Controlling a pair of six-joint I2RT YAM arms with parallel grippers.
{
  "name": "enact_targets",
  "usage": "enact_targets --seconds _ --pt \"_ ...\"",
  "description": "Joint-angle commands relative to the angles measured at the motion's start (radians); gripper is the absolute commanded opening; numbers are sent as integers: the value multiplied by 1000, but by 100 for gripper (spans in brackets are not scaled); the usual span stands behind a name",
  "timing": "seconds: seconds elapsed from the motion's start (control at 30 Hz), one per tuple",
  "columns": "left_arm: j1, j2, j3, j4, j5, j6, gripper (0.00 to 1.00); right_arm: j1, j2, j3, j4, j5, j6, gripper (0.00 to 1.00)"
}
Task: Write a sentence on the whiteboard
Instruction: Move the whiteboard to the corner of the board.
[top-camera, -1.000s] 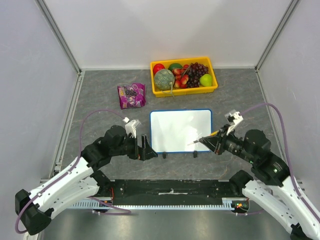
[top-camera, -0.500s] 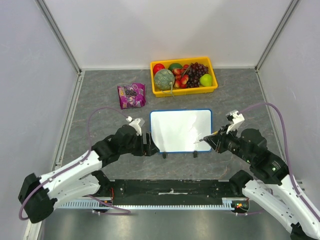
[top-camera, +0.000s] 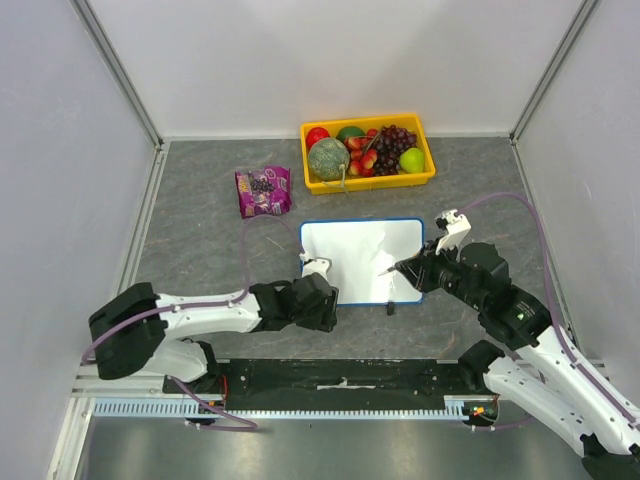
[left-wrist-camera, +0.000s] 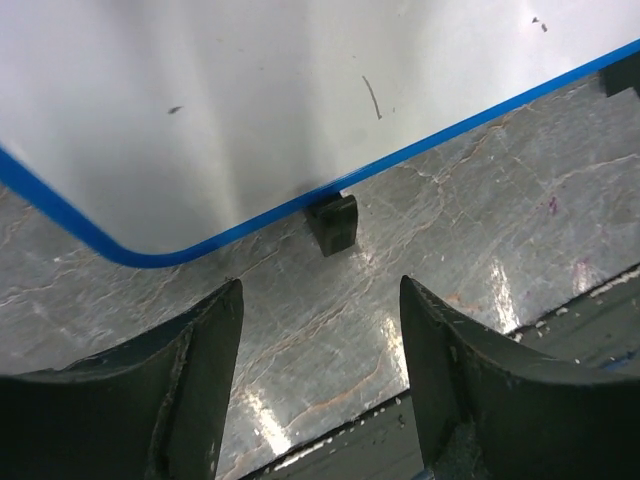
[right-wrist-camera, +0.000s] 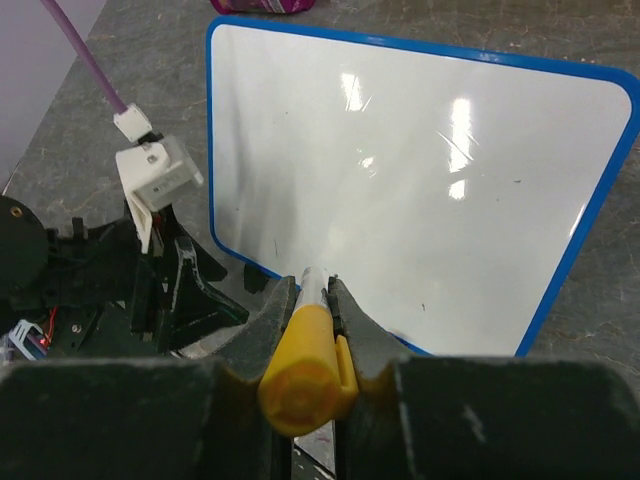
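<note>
The whiteboard (top-camera: 360, 258) lies flat mid-table, white with a blue rim (left-wrist-camera: 90, 235) and a black foot (left-wrist-camera: 332, 222). No sentence shows on it, only small dark specks. My left gripper (top-camera: 325, 290) is open just off the board's near-left corner, with bare table between its fingers (left-wrist-camera: 205, 370). My right gripper (top-camera: 405, 268) is shut on a marker (right-wrist-camera: 300, 370) with a yellow cap. The marker's tip points over the right part of the whiteboard (right-wrist-camera: 400, 170).
A yellow tray (top-camera: 368, 184) full of fruit stands behind the board. A purple snack bag (top-camera: 263, 191) lies to the tray's left. Grey walls close the table on three sides. A black rail (top-camera: 340, 375) runs along the near edge.
My left arm has stretched right and low to the board's near-left corner, its jaws narrowing. My right gripper has moved the marker only a little, still over the board.
</note>
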Motion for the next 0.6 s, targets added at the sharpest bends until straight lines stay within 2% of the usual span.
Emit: enact_targets --seconds 0.0,0.17,0.23,0.43,0.53,0.57 --pt "-47 91 68 46 -126 -78 68 1 6 26 84 57 -8 0" --pt "-81 192 127 12 -192 -99 58 1 32 56 87 66 -19 0" --pt "-86 226 148 -15 -224 -112 47 1 32 65 84 67 -25 0" --pt "-90 307 194 -78 -268 -144 30 1 32 79 83 71 -36 0" --pt "-93 324 200 -103 -284 -153 15 -1 30 77 81 71 -40 0" --pt "-95 324 202 -115 -290 -159 7 1 30 74 81 71 -40 0"
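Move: The left hand is open just short of the whiteboard's near edge; the black foot at the board's left-hand end lies about 2 cm ahead, 2 cm to the right and 2 cm below. The whiteboard's middle is some 13 cm ahead and 9 cm right, and the second foot is about 2 cm ahead and 16 cm right, both equally low. From the right hand, the first foot lies some 18 cm left, 2 cm back and 20 cm lower. The left hand reaches about 4 cm in all towards the black foot under the whiteboard's near edge, sinking and going right at first and then mainly forward, while its wrist turns some 10 degrees and its wide-open fingers close until they pinch the foot from both sides. Meanwhile the right hand, still holding the marker by its yellow end, eases forward and then up by about 2 cm over the board's right half, staying clear of the left hand's work. ##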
